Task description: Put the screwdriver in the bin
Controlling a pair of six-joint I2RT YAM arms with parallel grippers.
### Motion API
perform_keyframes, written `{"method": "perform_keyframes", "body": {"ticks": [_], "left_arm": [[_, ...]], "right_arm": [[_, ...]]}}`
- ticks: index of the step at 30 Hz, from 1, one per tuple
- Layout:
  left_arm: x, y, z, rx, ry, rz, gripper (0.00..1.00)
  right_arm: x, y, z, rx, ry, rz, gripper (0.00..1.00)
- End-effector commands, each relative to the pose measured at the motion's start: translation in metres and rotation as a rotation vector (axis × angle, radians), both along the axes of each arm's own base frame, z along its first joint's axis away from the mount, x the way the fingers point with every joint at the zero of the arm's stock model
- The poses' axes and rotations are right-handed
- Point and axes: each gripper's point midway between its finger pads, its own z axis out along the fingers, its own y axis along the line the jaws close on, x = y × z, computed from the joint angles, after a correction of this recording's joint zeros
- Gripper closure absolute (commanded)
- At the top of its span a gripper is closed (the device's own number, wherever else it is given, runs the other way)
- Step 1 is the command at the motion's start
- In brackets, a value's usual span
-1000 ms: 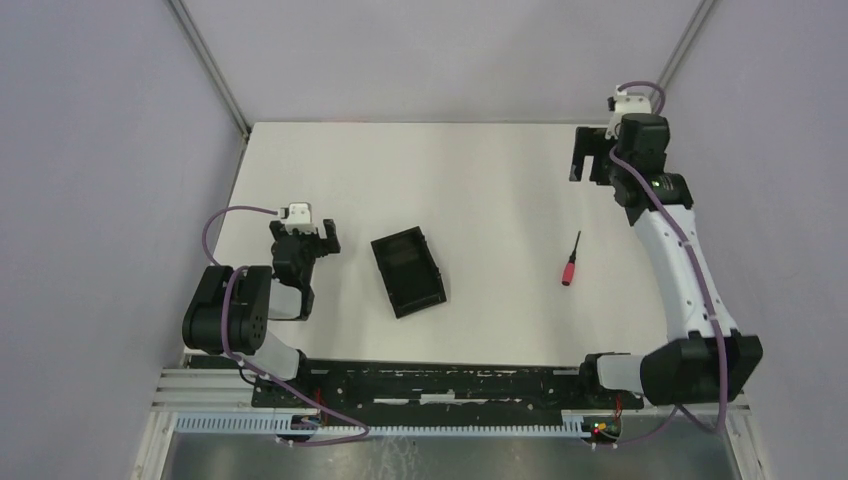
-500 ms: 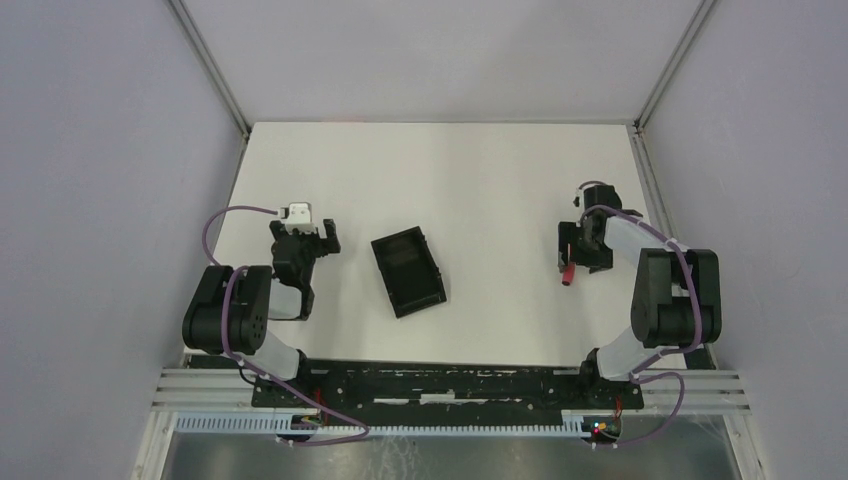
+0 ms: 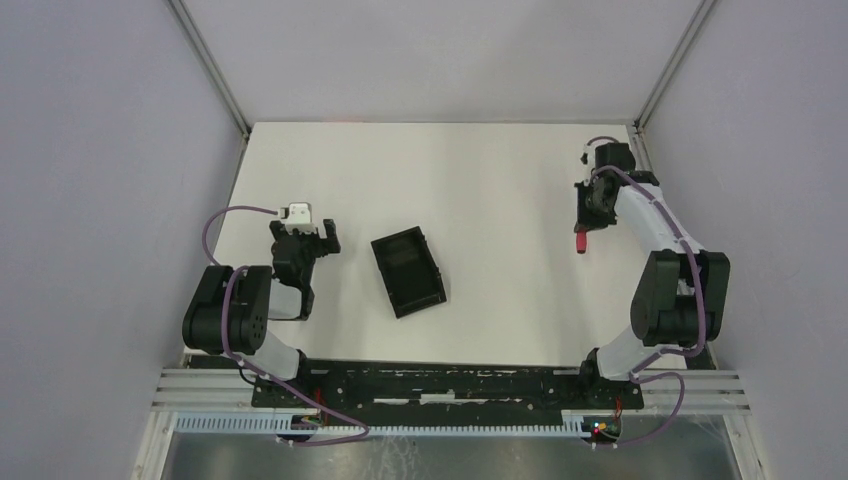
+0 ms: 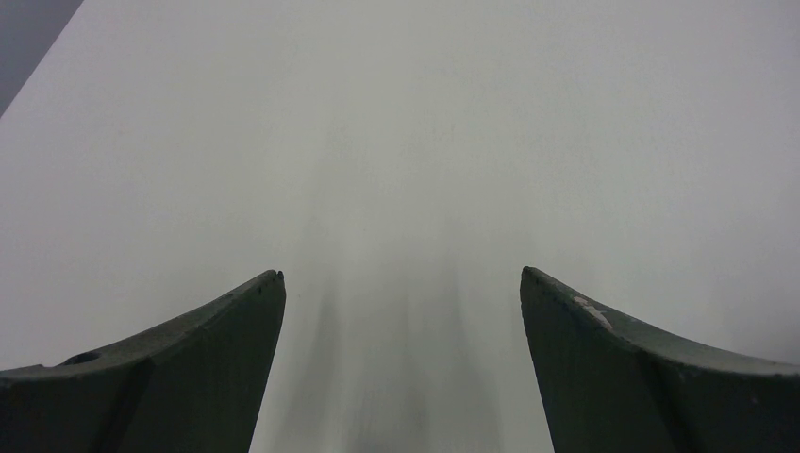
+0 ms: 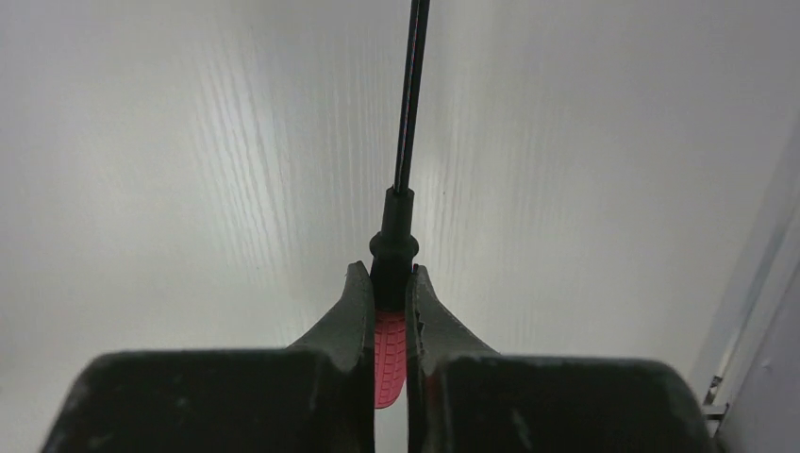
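The screwdriver hangs at the right side of the table with its red handle pinched in my right gripper, which is shut on it. In the right wrist view the fingers close on the red handle, and the thin dark shaft points straight ahead of my right gripper over the white table. The bin, a small black tray, sits empty left of the table's middle, far from the screwdriver. My left gripper rests left of the bin, open, with nothing between its fingers.
The white table is fenced by grey walls and metal corner posts. My right arm folds along the table's right edge. The table's right rim shows close to the right gripper.
My right gripper came from the far right corner down onto the screwdriver, shut on its handle, and has carried it up and away toward the far right. The left arm has not moved.
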Motion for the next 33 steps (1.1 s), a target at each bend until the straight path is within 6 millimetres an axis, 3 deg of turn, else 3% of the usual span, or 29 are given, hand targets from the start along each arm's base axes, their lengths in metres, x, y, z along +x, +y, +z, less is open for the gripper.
{"method": "perform_keyframes", "body": {"ticks": [1,4,7,12,15,18,21,26,31,33], "left_arm": [[0.005,-0.003,0.015,-0.034,-0.052,-0.004,0.00],[0.005,-0.003,0.015,-0.034,-0.052,-0.004,0.00],[0.005,-0.003,0.015,-0.034,-0.053,-0.004,0.00],[0.005,-0.003,0.015,-0.034,-0.052,-0.004,0.00],[0.005,-0.002,0.016,-0.034,-0.053,-0.003,0.00],[0.005,-0.002,0.015,-0.034,-0.052,-0.003,0.00],[0.005,-0.003,0.015,-0.034,-0.052,-0.004,0.00],[0.005,-0.002,0.015,-0.034,-0.052,-0.003,0.00],[0.005,-0.003,0.015,-0.034,-0.052,-0.004,0.00],[0.005,-0.003,0.015,-0.034,-0.052,-0.004,0.00]], "right_arm": [[-0.002,-0.011,0.066,-0.067,-0.068,-0.013,1.00],[0.002,0.007,0.079,-0.035,-0.111,0.010,1.00],[0.010,0.063,0.092,-0.003,-0.188,0.121,1.00],[0.006,0.206,0.123,0.127,-0.340,0.400,1.00],[-0.017,0.297,0.143,0.183,-0.418,0.643,1.00],[-0.043,0.360,0.146,0.164,-0.466,0.874,1.00],[-0.050,0.386,0.128,0.112,-0.452,0.957,1.00],[-0.062,0.404,0.087,0.065,-0.378,1.064,1.00],[-0.073,0.404,0.044,0.011,-0.289,1.120,1.00],[-0.072,0.402,0.034,-0.009,-0.277,1.114,0.93]]}}
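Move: The screwdriver is already pinched at the neck between the right fingers, shaft pointing forward and red handle back towards the base, roughly 8 cm above the table. The bin it is bound for lies about 42 cm to this hand's left, some 5 cm nearer the base, its middle about 6 cm lower; nothing else stands on the way. From the idle left hand the bin is about 26 cm right, 9 cm back and 5 cm lower. Up first, about 8 cm, then left in one fast sweep of some 40 cm, the right hand carries the screwdriver to the bin, still rising a little and drawing back about 8 cm while turning roughly 60 degrees counter-clockwise. Above the bin it stops travelling sideways and sinks some 8 cm, fingers still shut on the screwdriver. ##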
